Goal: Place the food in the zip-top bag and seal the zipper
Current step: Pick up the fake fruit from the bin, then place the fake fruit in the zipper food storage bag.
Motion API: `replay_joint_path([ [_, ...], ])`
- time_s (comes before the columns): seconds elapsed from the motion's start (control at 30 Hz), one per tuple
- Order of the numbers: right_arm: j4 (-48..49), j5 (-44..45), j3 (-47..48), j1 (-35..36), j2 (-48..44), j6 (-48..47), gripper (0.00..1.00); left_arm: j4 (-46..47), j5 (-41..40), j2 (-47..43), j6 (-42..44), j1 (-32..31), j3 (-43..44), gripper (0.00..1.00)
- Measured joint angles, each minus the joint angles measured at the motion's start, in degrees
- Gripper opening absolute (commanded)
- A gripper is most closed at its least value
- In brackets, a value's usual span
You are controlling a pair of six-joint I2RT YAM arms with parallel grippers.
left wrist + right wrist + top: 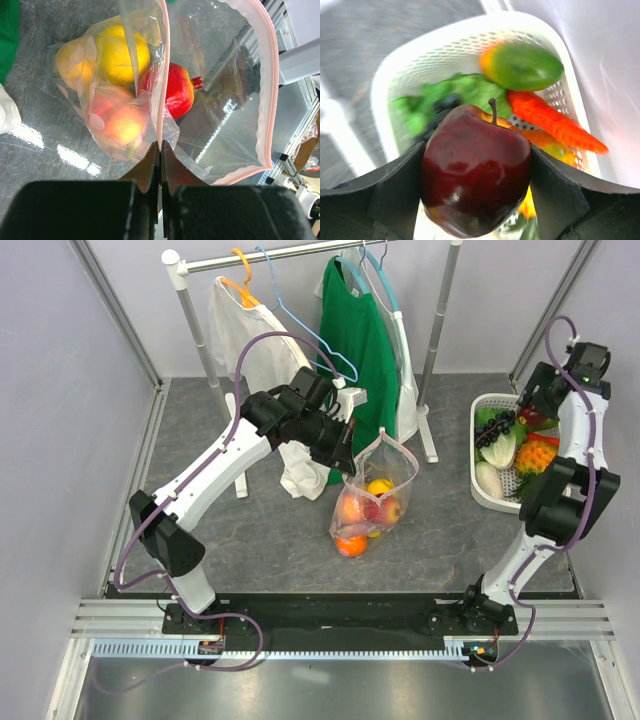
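The clear zip-top bag [375, 495] with pink dots stands open mid-table, holding several fruits: yellow [122, 52], peach [122, 122], red pomegranate [177, 92] and orange [351, 545]. My left gripper [160, 147] is shut on the bag's pink zipper strip [161, 75] and holds its mouth up; it also shows in the top view [345, 455]. My right gripper [476, 165] is shut on a dark red apple [475, 172] above the white basket [420, 60] at the right. The apple shows in the top view [532, 416].
The basket [478, 465] holds purple grapes [497, 425], a green leafy vegetable, a carrot [555, 122], a mango [522, 65] and an orange-yellow item [537, 455]. A clothes rack [300, 252] with a white garment and a green garment [360, 340] stands behind the bag.
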Motion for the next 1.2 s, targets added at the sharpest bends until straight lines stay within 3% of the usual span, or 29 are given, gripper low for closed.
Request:
replay_joint_path([
  [0.17,-3.17,-8.66,0.00,0.00,-10.56,-3.17,0.29,0.00,0.00,0.00,0.02,0.00,-0.04,0.02],
  [0.47,-16.15,-30.36,0.00,1.53,-25.24,-17.68,0.26,0.13,-0.02,-0.20,0.04,0.00,-2.29,0.02],
  [0.7,-24.81,-39.50,-5.53,17.05,-34.32,-27.19,0.25,0.17,-0.02,-0.44,0.37,0.00,-3.08,0.02],
  [0.87,-21.81,-41.88,-12.68,26.45,-40.81,-24.13,0.25,0.31,0.00,-0.92,0.94,0.00,-3.41,0.02],
  [1.07,-7.76,-41.66,-20.00,36.39,-43.93,-12.41,0.24,0.46,0.00,-1.38,1.29,0.00,-3.61,0.02],
  [1.2,0.00,-36.52,-24.26,44.39,-44.19,-7.37,0.26,0.57,0.07,-1.62,1.33,0.00,-3.61,0.02],
])
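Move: The right hand already holds the dark red apple over the bin; the open mouth of the zip-top bag lies roughly 41 cm to its left, 21 cm back and 6 cm above. The left gripper, pinching the rim, is some 8 cm farther left than the mouth's middle. Beside the apple, the grapes lie about 9 cm left, 4 cm ahead, the orange pepper about 4 cm back, 2 cm right, both about 9 cm below. From the left hand the mouth's middle is 8 cm right, 2 cm ahead, slightly below. Keeping the apple squeezed between its fingers, the right hand first climbs about 16 cm out of the bin while starting left and back, then swings almost level towards the bag mouth, some 40 cm left and 20 cm back in all, quick throughout and still travelling left at the end. On the way the hand turns roughly 75 degrees counter-clockwise and its fingers tip up from their downward slant, while the left hand keeps its shut pinch on the rim, dipping about 1.5 cm before easing partly back up. ##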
